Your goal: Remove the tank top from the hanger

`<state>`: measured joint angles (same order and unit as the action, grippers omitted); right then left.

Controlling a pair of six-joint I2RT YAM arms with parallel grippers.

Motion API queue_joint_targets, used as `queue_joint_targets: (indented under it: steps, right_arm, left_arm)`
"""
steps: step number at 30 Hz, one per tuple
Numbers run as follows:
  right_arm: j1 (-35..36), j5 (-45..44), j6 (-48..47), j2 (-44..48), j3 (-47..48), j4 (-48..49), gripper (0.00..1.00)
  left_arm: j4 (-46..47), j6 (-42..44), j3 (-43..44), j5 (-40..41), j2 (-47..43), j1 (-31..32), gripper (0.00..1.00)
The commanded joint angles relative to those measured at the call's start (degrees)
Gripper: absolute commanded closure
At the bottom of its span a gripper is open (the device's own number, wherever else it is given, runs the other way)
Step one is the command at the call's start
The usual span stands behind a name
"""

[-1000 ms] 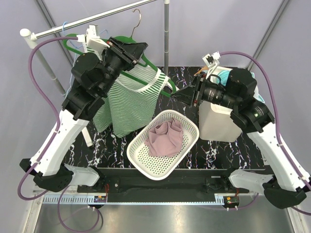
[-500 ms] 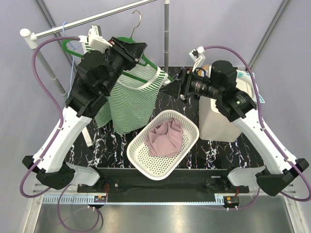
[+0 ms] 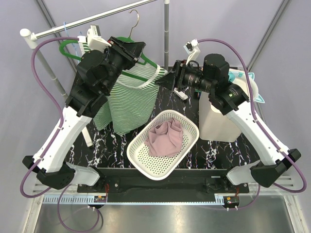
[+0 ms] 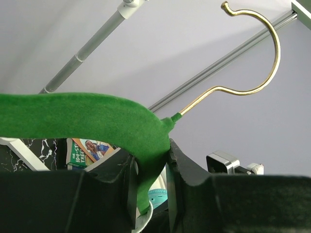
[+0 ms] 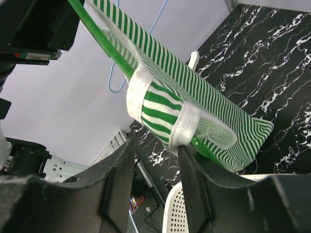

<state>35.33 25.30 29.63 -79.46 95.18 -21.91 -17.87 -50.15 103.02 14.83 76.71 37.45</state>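
A green-and-white striped tank top (image 3: 130, 99) hangs on a green velvet hanger (image 3: 152, 61) with a gold hook (image 3: 137, 20). The hook is off the rail. My left gripper (image 3: 139, 50) is shut on the hanger (image 4: 97, 116) just below the hook (image 4: 262, 53), its jaws (image 4: 149, 179) pinching the green neck. My right gripper (image 3: 163, 81) is open at the hanger's right shoulder. In the right wrist view the white-edged strap (image 5: 156, 104) of the tank top (image 5: 209, 104) sits just above the gap of the gripper (image 5: 155, 148), over the hanger arm (image 5: 99, 36). Nothing is between the right fingers.
A white perforated basket (image 3: 141, 158) with a pink cloth (image 3: 165, 137) stands on the black marbled table (image 3: 214, 148). A white bin (image 3: 218, 124) is under my right arm. A clothes rail (image 3: 92, 19) and a vertical pole (image 3: 166, 34) run behind.
My right arm has swung left, from beside the white bin to the tank top's right strap. My left arm has kept its grip on the hanger.
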Motion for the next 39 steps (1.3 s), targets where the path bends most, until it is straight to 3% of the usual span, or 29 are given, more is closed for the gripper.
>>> queue_joint_targets:
  steps: [1,8,11,12,21,30,39]
  right_arm:
    - [0.18,-4.38,-0.89,-1.31,2.12,5.12,0.53]
    - [0.35,-7.10,-3.17,0.53,0.54,5.65,0.69]
    - [0.26,-8.25,-4.40,2.11,-1.30,6.26,0.88]
    - [0.26,-8.94,-4.49,2.55,-2.00,6.62,1.00]
    - [0.35,-13.43,-1.33,11.86,-12.19,13.82,1.00]
    - [0.26,-23.45,6.22,28.38,-28.02,13.74,1.00]
    - [0.26,-16.61,7.73,31.20,-32.59,12.33,1.00]
  left_arm:
    - [4.07,-2.58,0.95,-4.28,-1.38,0.69,1.00]
    - [3.98,-2.76,-0.01,-4.11,-2.26,0.69,1.00]
    - [4.25,-3.02,-0.45,-4.63,-2.53,0.78,1.00]
    - [4.51,-2.85,-0.45,-5.07,-2.53,0.69,1.00]
    - [5.47,-1.44,-3.62,-2.36,-5.16,0.78,1.00]
    - [6.27,-1.53,-3.36,-1.20,-6.48,0.69,1.00]
    - [8.99,-4.61,-1.86,-2.44,-6.22,0.52,1.00]
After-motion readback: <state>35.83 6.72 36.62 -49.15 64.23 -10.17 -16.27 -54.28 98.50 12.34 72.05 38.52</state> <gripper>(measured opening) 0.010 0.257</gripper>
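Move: The tank top's strap, near the green hanger's right end, is barely 3 cm to the left of my open right fingers, about 1 cm ahead and 2 cm above. The hanger neck is some 10 cm to the right hand's left, 6 cm ahead and 10 cm higher; the white basket is about 10 cm back and 33 cm below, level sideways. From my left hand, the strap is about 7 cm right, 5 cm back and 8 cm lower. I nudge my right hand about 1 cm forward and shut its fingers, pinching the edge of the strap. Then I pull it to the right and back, roughly 10 cm right and 6 cm back, turning the wrist some 20 degrees clockwise and sinking slightly at the end. My left hand keeps its grip on the hanger neck, dips briefly, then draws back nearly 3 cm. ##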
